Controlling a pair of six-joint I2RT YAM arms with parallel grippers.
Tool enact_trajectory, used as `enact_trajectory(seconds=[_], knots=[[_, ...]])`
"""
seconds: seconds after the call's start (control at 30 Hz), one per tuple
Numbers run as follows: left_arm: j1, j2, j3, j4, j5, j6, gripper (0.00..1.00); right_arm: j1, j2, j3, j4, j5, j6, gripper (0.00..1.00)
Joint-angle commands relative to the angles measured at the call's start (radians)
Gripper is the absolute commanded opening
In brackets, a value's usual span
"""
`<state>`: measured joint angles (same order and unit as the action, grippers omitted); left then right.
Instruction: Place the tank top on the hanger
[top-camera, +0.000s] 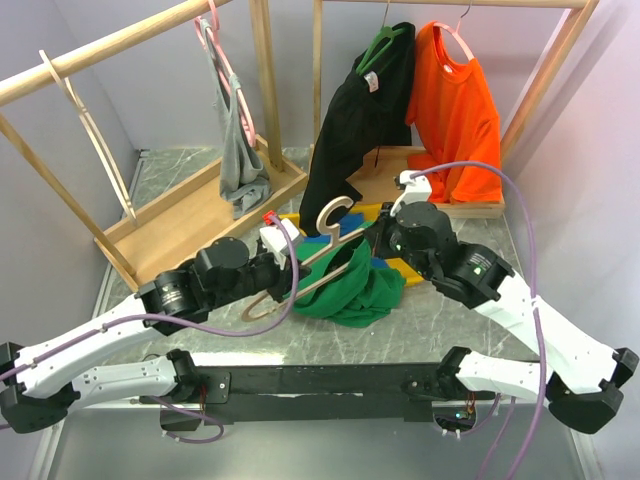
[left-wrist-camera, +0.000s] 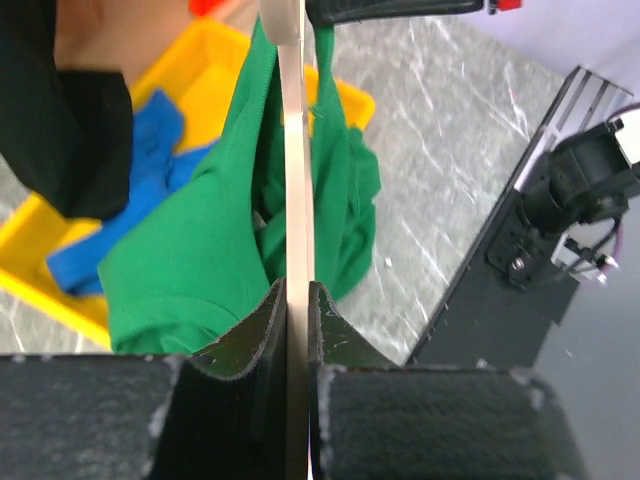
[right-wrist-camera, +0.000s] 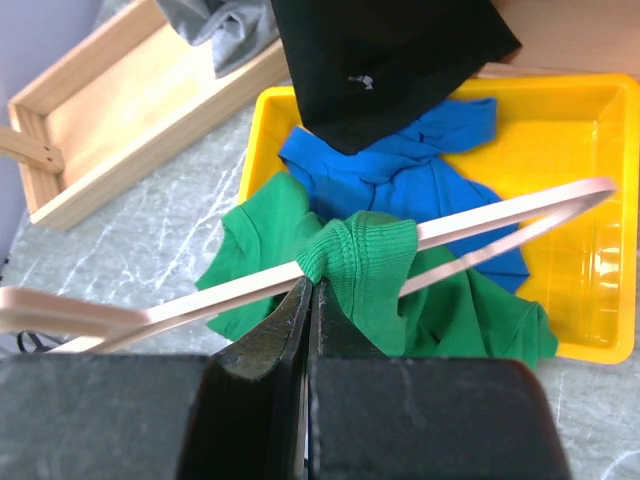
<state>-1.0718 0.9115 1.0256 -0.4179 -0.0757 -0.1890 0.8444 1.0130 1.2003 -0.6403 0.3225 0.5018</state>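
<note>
The light beige plastic hanger (top-camera: 335, 218) is held over the table, its hook pointing up. My left gripper (top-camera: 288, 268) is shut on one of its arms; in the left wrist view the jaws clamp the plastic bar (left-wrist-camera: 297, 200) edge-on. The green tank top (top-camera: 350, 288) hangs from the hanger in a bunch, its lower part resting on the table. One ribbed strap (right-wrist-camera: 365, 258) is draped over the hanger arm (right-wrist-camera: 200, 300). My right gripper (right-wrist-camera: 312, 287) is shut, its tips pinching the edge of that strap just under the bar.
A yellow bin (right-wrist-camera: 600, 130) with a blue garment (right-wrist-camera: 400, 170) lies right behind the tank top. Behind it stand wooden racks (top-camera: 180, 215) with a grey tank top (top-camera: 240, 150), a black shirt (top-camera: 350, 130) and an orange shirt (top-camera: 460, 110).
</note>
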Motion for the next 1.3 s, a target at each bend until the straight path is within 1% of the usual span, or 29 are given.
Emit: enact_trajectory(seconds=[0.0,0.1,0.2,0.27,0.3,0.33,0.47,0.53,0.57,0.6,0.7,0.87,1.03,1.17,1.27], knots=[[-0.007,0.007,-0.028,0.252,0.066,0.08,0.01,0.016,-0.047,0.062,-0.024,0.035,-0.016,0.0],[-0.005,0.023,-0.056,0.31,0.096,0.108,0.01,0.016,-0.073,0.038,-0.035,0.072,-0.019,0.0],[0.03,0.038,-0.084,0.367,0.203,0.129,0.01,0.015,-0.103,-0.022,-0.004,0.095,-0.026,0.0],[0.088,0.055,-0.084,0.389,0.313,0.132,0.01,0.015,-0.117,-0.06,0.021,0.113,-0.042,0.01],[0.111,0.079,-0.079,0.389,0.354,0.132,0.01,0.015,-0.12,-0.071,0.03,0.115,-0.048,0.03],[0.154,0.09,-0.067,0.39,0.443,0.134,0.01,0.013,-0.123,-0.08,0.04,0.119,-0.049,0.04],[0.199,0.131,-0.053,0.393,0.525,0.14,0.01,0.01,-0.131,-0.123,0.067,0.159,-0.058,0.11],[0.216,0.147,-0.059,0.41,0.537,0.134,0.01,0.008,-0.137,-0.127,0.064,0.155,-0.06,0.2],[0.223,0.151,-0.065,0.444,0.557,0.123,0.01,0.007,-0.143,-0.131,0.067,0.151,-0.06,0.27],[0.23,0.161,-0.077,0.473,0.563,0.112,0.01,0.007,-0.169,-0.139,0.076,0.13,-0.065,0.44],[0.251,0.176,-0.094,0.507,0.586,0.082,0.01,0.01,-0.243,-0.197,0.165,0.06,-0.114,0.63],[0.265,0.205,-0.096,0.535,0.593,0.051,0.01,0.009,-0.306,-0.287,0.335,-0.008,-0.178,0.66],[0.266,0.253,-0.064,0.519,0.605,0.034,0.01,0.012,-0.286,-0.33,0.494,0.007,-0.262,0.66],[0.266,0.265,-0.048,0.521,0.605,0.023,0.01,0.01,-0.231,-0.329,0.536,0.049,-0.305,0.66],[0.266,0.273,-0.033,0.515,0.596,0.017,0.01,0.012,-0.206,-0.334,0.556,0.047,-0.312,0.66]])
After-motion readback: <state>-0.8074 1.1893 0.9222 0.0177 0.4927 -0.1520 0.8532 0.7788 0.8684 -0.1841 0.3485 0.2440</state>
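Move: The left hand holds the beige hanger, with the tank top's gathered strap about 13 cm to its right, 5 cm ahead and nearly level. The right fingers already pinch that strap on the hanger's right arm. From the right hand, the hanger's hook is roughly 7 cm left and 6 cm higher, level fore and aft, the yellow tray about 8 cm ahead, 3 cm left and 15 cm lower, and the black garment's hem some 12 cm ahead, 8 cm left and 8 cm lower. Keeping its grip on the hanger, the left hand carries it right, forward and down, about 8 cm in all, into the tank top, turning clockwise some 15 degrees. The right hand, first still pinching the strap, draws it about 3.5 cm right and then slightly down, opens wide to let go, backs off a little, then comes up, forward and left with the fingertips tipping up about 20 degrees, towards the hanger's right arm beside the hook. ##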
